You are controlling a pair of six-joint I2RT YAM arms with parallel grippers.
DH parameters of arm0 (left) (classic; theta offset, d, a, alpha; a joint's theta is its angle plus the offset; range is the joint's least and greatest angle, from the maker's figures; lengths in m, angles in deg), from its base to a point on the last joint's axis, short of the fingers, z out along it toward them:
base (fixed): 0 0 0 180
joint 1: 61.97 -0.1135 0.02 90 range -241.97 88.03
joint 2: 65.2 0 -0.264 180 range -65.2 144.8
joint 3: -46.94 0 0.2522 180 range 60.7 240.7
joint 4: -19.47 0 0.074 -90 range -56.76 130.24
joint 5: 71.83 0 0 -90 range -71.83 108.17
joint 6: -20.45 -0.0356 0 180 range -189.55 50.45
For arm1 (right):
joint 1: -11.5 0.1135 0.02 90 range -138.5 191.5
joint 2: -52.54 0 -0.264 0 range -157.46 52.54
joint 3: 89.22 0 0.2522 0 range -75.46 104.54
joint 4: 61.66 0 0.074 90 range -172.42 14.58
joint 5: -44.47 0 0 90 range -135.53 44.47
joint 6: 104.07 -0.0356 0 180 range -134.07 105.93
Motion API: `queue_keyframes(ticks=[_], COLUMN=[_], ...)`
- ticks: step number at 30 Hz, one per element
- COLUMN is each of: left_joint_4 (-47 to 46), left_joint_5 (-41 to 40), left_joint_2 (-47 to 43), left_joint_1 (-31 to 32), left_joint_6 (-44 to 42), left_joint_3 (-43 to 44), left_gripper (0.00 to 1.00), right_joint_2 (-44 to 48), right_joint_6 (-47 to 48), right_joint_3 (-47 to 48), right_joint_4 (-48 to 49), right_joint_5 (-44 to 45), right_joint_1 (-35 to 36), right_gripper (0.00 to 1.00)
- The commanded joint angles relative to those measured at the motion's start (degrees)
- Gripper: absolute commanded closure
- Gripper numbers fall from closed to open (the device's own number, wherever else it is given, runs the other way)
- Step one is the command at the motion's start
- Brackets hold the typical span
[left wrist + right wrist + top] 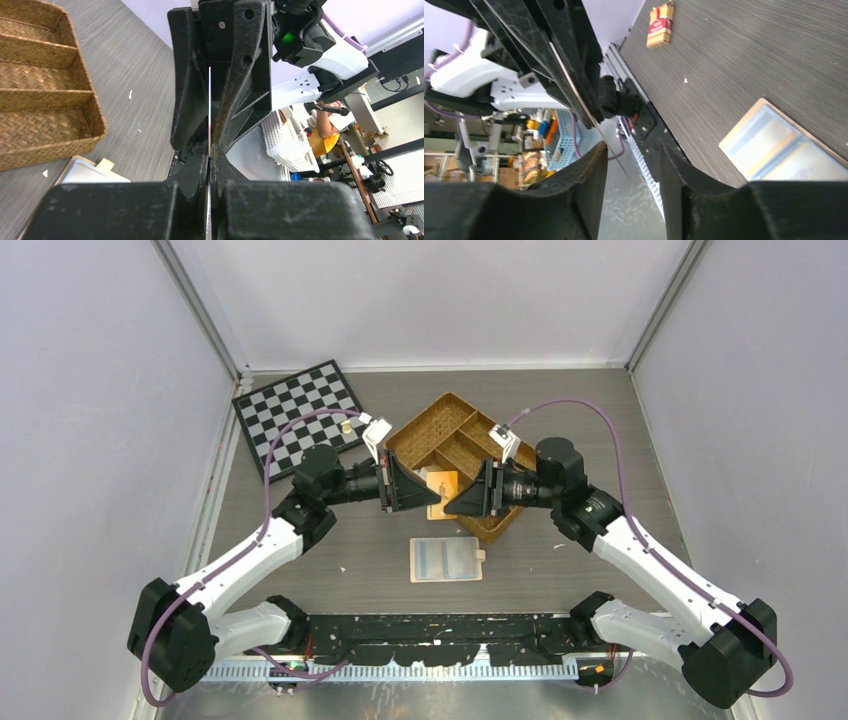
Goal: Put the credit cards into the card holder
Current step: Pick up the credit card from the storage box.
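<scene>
An orange-tan credit card (pixel 442 496) hangs in the air between my two grippers, over the near corner of the wicker tray. My left gripper (pixel 420 490) is shut on it. In the left wrist view the card (pixel 209 100) shows edge-on as a thin pale line clamped between the jaws of that gripper (pixel 211 150). My right gripper (pixel 456 502) faces it from the other side. Its jaws (pixel 631 150) stand apart, with the card's free edge (pixel 611 150) reaching into the gap. The card holder (pixel 446 560) lies open and flat on the table below, its clear sleeves facing up (pixel 784 150).
A wicker divided tray (pixel 455 420) stands just behind the grippers. A chessboard (pixel 300 415) lies at the back left. A small red-brown packet (pixel 660 20) rests on the table in the right wrist view. The arms' base rail (pixel 430 630) runs along the near edge.
</scene>
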Motion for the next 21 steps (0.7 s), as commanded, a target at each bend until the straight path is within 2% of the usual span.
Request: queue_keyframes(ticks=[1, 3, 4, 5, 6, 7, 8, 10, 12, 14, 16, 21], left_joint_4=[-6.2, -5.9, -5.5, -4.9, -3.9, -2.0, 0.8, 10.9, 23.1, 30.8, 34.3, 34.3], left_joint_5=[0.1, 0.7, 1.0, 1.2, 1.3, 0.9, -0.4, -6.9, -15.9, -22.1, -25.7, -28.9], left_joint_2=[-0.7, -0.4, -0.2, -0.1, 0.0, 0.0, -0.2, -1.4, -2.4, -2.0, -0.3, 4.0], left_joint_1=[0.1, 0.1, 0.1, 0.2, 0.2, 0.1, 0.1, 0.1, 0.2, 0.2, 0.2, 1.4], left_joint_6=[3.0, 3.2, 3.2, 3.1, 2.8, 2.0, 0.8, -3.1, -6.9, -9.2, -9.2, -8.0], left_joint_3=[-1.3, -1.7, -2.1, -2.4, -2.7, -3.0, -3.3, -3.6, -3.8, -4.4, -5.7, -8.3], left_gripper=[1.00, 1.00, 1.00, 1.00, 0.99, 0.92, 0.80, 0.59, 0.48, 0.44, 0.43, 0.42], right_joint_2=[1.8, 1.8, 1.7, 1.7, 1.8, 2.0, 2.2, 2.7, 3.2, 3.4, 2.9, -1.9], right_joint_6=[-7.7, -8.3, -8.6, -8.8, -8.8, -8.7, -8.5, -6.8, -5.6, -5.4, -6.3, -6.7], right_joint_3=[-0.7, -1.2, -1.5, -1.8, -2.0, -2.5, -3.0, -4.1, -6.0, -9.1, -12.2, -16.4], right_joint_4=[15.0, 16.1, 16.3, 16.2, 15.5, 14.2, 12.3, 6.6, 1.6, -1.0, -1.4, -0.6], right_joint_5=[1.3, 1.5, 1.5, 1.8, 2.5, 3.4, 4.6, 7.5, 10.9, 13.0, 14.5, 15.9], right_joint_1=[0.1, 0.1, 0.1, 0.1, 0.1, 0.1, 0.1, 0.1, 0.3, 0.4, 1.0, 2.8], right_gripper=[0.59, 0.73, 0.88, 0.98, 0.99, 0.99, 0.99, 0.99, 0.99, 0.99, 1.00, 1.00])
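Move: The credit card I still hold in my left hand is centred about 2 cm right of that hand and level with it. My right fingers, half open around its near edge, have its middle about 2 cm ahead and 1 cm to the left. The card holder lies some 24 cm below the right hand and about 2 cm ahead. The storage box's middle is roughly 19 cm beyond the holder and 5 cm to its right, with the leftover cards some 17 cm beyond the holder and 2 cm to its left. I finish shutting my right fingers on the card, rising about 2 cm as I do, and only then open the left fingers to let it go. Then both hands sink towards the card holder: the right, gripping the card, ends about 11 cm lower and slightly right, while the left drops some 16 cm and backs away left, fingers tipping downward and swinging forward. ##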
